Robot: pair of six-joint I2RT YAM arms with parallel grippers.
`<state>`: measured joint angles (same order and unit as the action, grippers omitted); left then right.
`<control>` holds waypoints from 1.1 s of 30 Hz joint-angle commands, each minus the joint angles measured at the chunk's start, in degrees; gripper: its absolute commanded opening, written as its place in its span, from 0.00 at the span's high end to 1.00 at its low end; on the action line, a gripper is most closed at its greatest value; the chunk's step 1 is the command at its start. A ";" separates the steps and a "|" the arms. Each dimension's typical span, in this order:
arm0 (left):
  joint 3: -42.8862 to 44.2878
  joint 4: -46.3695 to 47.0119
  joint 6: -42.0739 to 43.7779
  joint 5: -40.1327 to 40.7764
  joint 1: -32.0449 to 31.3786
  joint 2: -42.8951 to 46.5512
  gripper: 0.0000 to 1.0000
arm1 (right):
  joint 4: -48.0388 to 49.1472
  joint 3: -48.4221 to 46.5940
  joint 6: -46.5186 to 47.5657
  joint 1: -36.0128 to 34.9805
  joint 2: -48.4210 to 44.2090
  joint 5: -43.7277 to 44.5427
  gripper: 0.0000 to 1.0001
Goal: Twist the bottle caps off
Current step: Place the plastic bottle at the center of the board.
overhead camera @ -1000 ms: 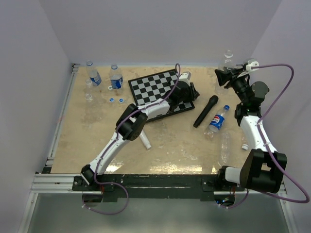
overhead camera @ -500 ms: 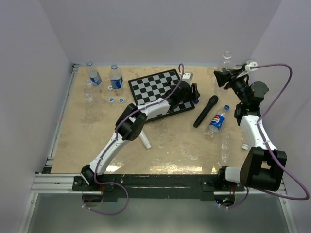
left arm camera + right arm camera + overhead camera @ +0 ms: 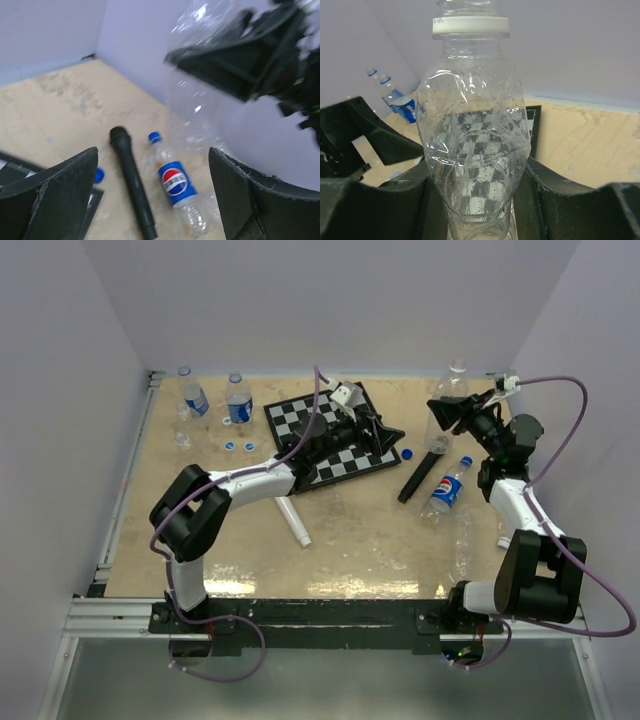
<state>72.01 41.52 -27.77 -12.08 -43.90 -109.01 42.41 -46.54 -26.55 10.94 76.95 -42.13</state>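
My right gripper is shut on a clear crumpled bottle and holds it upright above the back right of the table. In the right wrist view the bottle fills the gap between the jaws, and its mouth is cut off above a white neck ring. My left gripper hovers open and empty over the chessboard's right edge. A loose blue cap lies just beside it. In the left wrist view, the open gripper frames that blue cap and a capped Pepsi bottle.
A black microphone lies between the chessboard and the Pepsi bottle. Two blue-labelled bottles and two blue caps sit at the back left. A white microphone and a clear bottle lie nearer the front.
My left gripper has opened and let go of a blue cap, which now lies by the chessboard. The left arm has swung its elbow leftward. My right gripper shifted the bottle slightly left.
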 commanded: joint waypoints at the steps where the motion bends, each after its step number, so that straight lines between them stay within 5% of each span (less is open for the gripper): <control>1: -1.88 11.92 -3.60 -8.48 -0.40 1.53 0.04 | 8.91 2.16 -10.01 0.22 -0.13 -2.08 0.91; 19: 19.13 -1.70 -3.70 -8.75 -6.46 -13.50 0.03 | 11.55 4.18 -12.48 -1.18 1.19 -2.96 0.88; 25: 23.44 -8.81 -0.10 -2.00 -6.64 -15.70 0.14 | 12.17 4.09 -12.92 -1.45 1.36 -3.92 0.88; 27: 23.97 -10.57 1.92 -0.41 -6.55 -15.79 0.26 | 12.25 4.01 -12.92 -1.53 1.54 -4.28 0.87; 29: 23.97 -12.15 4.21 0.12 -6.55 -15.44 0.59 | 12.17 3.83 -12.66 -1.45 1.63 -4.80 0.86; 31: 22.49 -13.04 8.06 0.64 -6.46 -14.05 0.80 | 11.03 2.96 -10.91 -1.53 1.89 -6.38 0.80; 33: 19.85 -12.69 11.84 0.83 -6.20 -12.02 0.88 | 8.05 1.12 -6.35 -1.45 2.15 -8.75 0.66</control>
<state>93.95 30.89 -25.54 -14.90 -51.16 -124.38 51.40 -42.59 -37.28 9.65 79.42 -46.09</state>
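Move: The uncapped plastic bottle stands upright in my right hand's fingers. From my open left hand its middle is about 13 cm to the right, 2 cm ahead and 5 cm higher. On the table some 18 cm below my left hand, the blue cap lies 12 cm ahead and 8 cm right, the microphone 6 ahead and 14 right. From my right hand the board's centre is about 15 cm ahead, 30 left and 24 below. I lift my open left hand a little while drawing it back. Then I sweep it right about 10 cm, sinking some 6 cm from that peak, until the fingers straddle the bottle's lower part under my right fingers, and I pinch it there. My right hand keeps its grip and eases the bottle 2 to 3 cm left to meet it, rolling slightly. ##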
